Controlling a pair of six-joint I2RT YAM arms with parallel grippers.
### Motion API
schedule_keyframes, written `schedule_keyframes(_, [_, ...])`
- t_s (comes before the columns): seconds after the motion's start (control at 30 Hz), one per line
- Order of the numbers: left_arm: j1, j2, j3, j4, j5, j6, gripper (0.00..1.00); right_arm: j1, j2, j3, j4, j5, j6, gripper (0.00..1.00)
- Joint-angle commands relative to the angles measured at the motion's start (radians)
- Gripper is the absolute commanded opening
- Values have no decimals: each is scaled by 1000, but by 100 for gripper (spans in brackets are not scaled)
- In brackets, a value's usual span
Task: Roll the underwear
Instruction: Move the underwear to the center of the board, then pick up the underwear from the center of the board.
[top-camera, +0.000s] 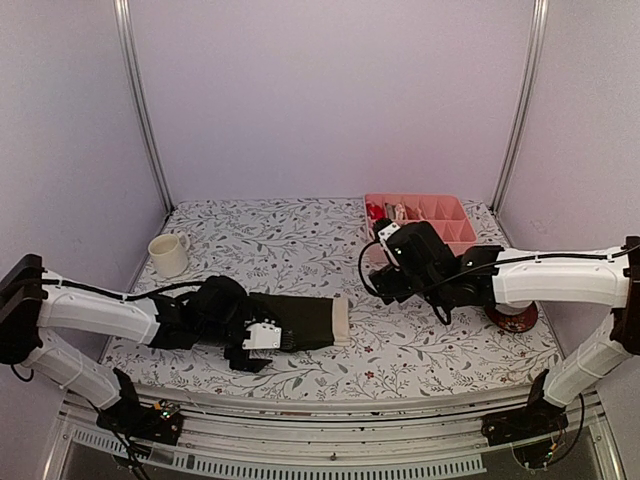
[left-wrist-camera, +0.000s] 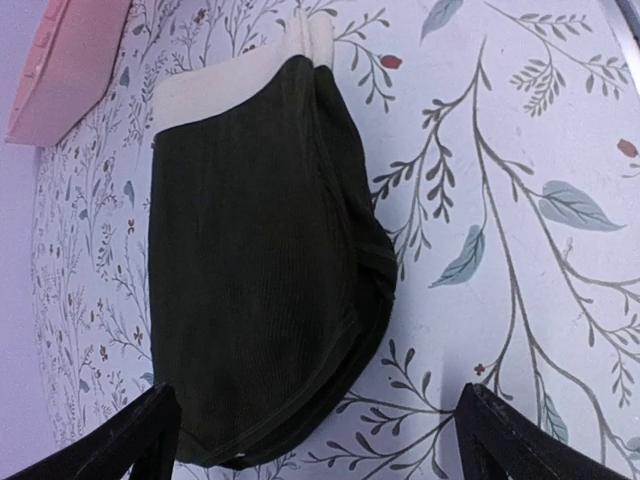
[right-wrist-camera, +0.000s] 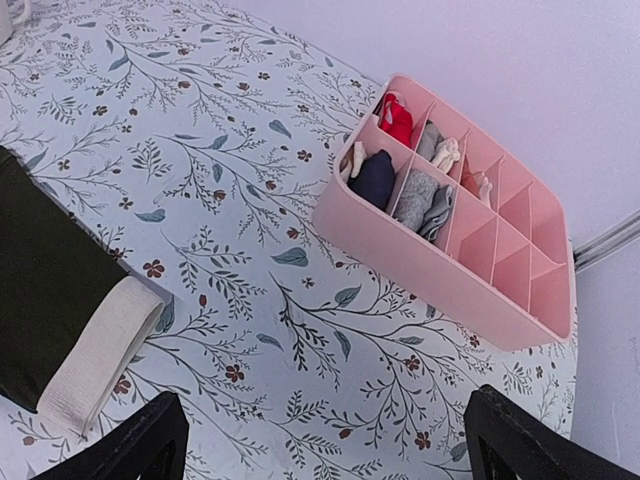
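Observation:
One piece of underwear, dark olive-black with a whitish waistband, lies flat on the flowered table. My left gripper hovers over its leg end, open and holding nothing. In the left wrist view the underwear fills the middle, and the left gripper spans its lower hem with the fingers apart. My right gripper hangs open above bare table, between the waistband and the pink tray. The right wrist view shows the right gripper empty, with the underwear at the left edge.
The pink divided tray stands at the back right; its rim encloses rolled garments, one red, one navy, one rust-coloured and at least two grey. A cream mug sits at the back left. A dark red round object lies under the right arm.

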Motion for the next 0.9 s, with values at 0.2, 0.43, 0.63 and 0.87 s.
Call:
schedule_keyframes(0.2, [-122, 168, -24, 126, -88, 64, 92, -1, -45, -29, 93, 71, 14, 99])
schedule_keyframes(0.43, [-149, 265, -8, 184, -195, 46, 68, -1, -49, -38, 102, 72, 9, 99])
schedule_keyframes(0.63, [-151, 326, 1, 207, -222, 29, 54, 6, -63, -61, 145, 37, -27, 99])
schedule_keyframes(0.87, [-142, 292, 11, 174, -174, 14, 12, 72, -95, -163, 350, -86, -245, 99])
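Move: The underwear's middle lies about 9 cm ahead of the open left hand, 7 cm to its right and 5 cm below; its pale waistband is 10 cm ahead and 16 cm right of that hand. The mug stands roughly 32 cm ahead and 28 cm left, the pink box some 46 cm ahead and 40 cm right, both about level in height. From the right hand the underwear is about 20 cm left, 4 cm back and 17 cm below. Sinking about 4 cm and sliding about 4 cm to the right, with a slight dip back and then forward again, the left hand comes down to the underwear's near edge. Its fingers tip some 10 degrees outward from straight down and go from wide open to nearly shut, pinching the edge between them. The empty right hand only rises about 2 cm and sinks partly back. ##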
